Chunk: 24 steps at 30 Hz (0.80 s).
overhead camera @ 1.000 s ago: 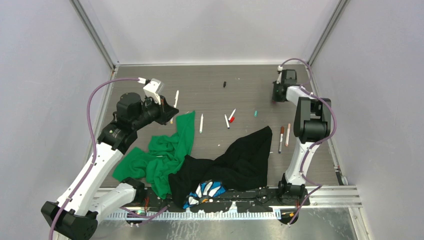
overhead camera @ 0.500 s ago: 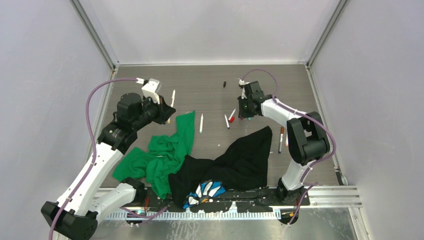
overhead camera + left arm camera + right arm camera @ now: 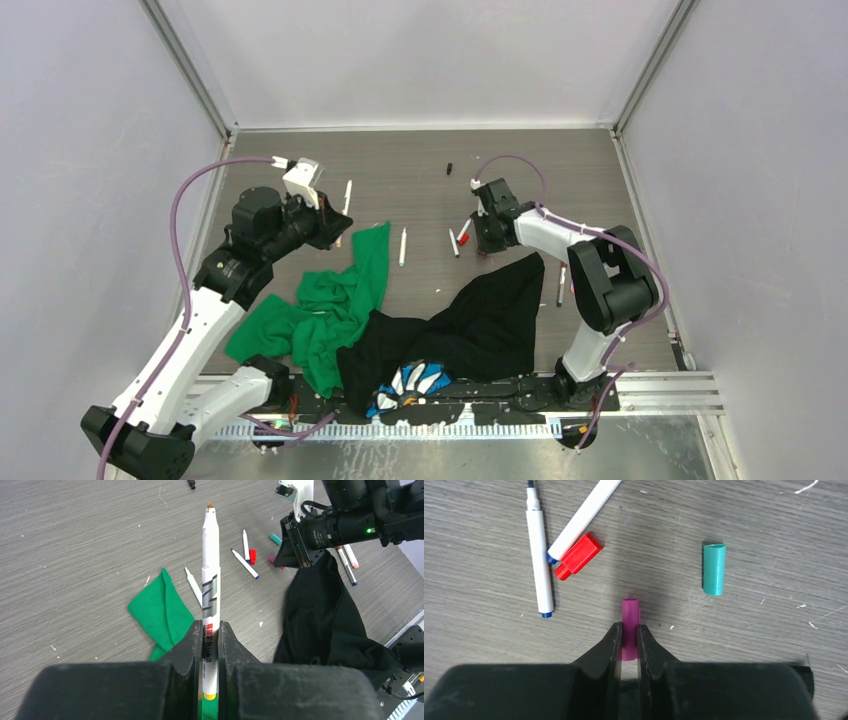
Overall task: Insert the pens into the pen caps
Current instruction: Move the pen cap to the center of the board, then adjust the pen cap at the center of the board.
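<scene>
My left gripper (image 3: 210, 627) is shut on a white pen (image 3: 210, 580), held above the table with its brownish tip pointing away; it shows at the left in the top view, by the pen (image 3: 346, 195). My right gripper (image 3: 629, 630) is slightly open around a magenta pen cap (image 3: 630, 611), low over the table's middle (image 3: 484, 235). I cannot tell whether the cap touches the table. Loose beside it lie a teal cap (image 3: 714, 569), a red cap (image 3: 579, 555) and two white pens (image 3: 539, 565) (image 3: 584, 515). A black cap (image 3: 450, 168) lies farther back.
A green cloth (image 3: 340, 300) and a black cloth (image 3: 490, 315) cover the near half of the table. Another white pen (image 3: 403, 246) lies by the green cloth. More pens (image 3: 561, 283) lie at the right, by the black cloth's edge.
My right arm has swung from the back right corner to the table's middle and is now beside the red cap. My left gripper with its pen has barely shifted.
</scene>
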Tool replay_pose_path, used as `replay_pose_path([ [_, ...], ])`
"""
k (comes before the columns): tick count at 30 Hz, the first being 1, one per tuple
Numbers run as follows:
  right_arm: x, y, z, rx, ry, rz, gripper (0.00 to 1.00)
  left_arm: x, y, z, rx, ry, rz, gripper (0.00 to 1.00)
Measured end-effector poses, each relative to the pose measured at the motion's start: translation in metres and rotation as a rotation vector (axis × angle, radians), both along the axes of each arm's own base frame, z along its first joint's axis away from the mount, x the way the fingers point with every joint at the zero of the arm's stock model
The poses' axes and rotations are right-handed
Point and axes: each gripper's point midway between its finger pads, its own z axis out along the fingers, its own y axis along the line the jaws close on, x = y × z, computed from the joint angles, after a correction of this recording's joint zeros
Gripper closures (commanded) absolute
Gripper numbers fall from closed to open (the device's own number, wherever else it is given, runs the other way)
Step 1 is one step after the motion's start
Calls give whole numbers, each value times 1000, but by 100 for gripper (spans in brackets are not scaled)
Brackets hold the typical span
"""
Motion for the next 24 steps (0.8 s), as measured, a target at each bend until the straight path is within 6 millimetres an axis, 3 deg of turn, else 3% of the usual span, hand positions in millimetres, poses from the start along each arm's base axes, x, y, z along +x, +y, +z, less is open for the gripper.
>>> replay_pose_path([
  [2,1,-1,-2,-32,-4,9,63,-1,0,1,-2,-4,-1,100],
  [7,5,-1,-5,-93,-11,25,51,0,0,1,-1,-2,0,100],
  [15,-3,-10,-8,-136,3,9,46,1,1,-1,3,1,4,100],
  [24,-10,-27,-7,-195,-7,-59,47,1,0,-3,6,8,3,100],
])
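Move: The right gripper holds the purple pen cap between its fingertips, just above its resting spot on the board. Seen from that hand, the red cap lies about 4 cm ahead and 4 cm left, the nearer white pen some 3 cm ahead and 7 cm left, and the teal cap roughly 5 cm ahead and 4 cm right, all about 2 cm lower. From the left hand, the purple cap is around 32 cm right, 7 cm ahead and 26 cm below. Open the right fingers from nearly shut to about half wide to let go of the purple cap, sinking just under 1 cm as they part. Then slide the open hand level, about 3 cm to the right and 1 cm back, off the cap and away from the red cap, tilting the wrist some 10 degrees so the fingertips swing right. ##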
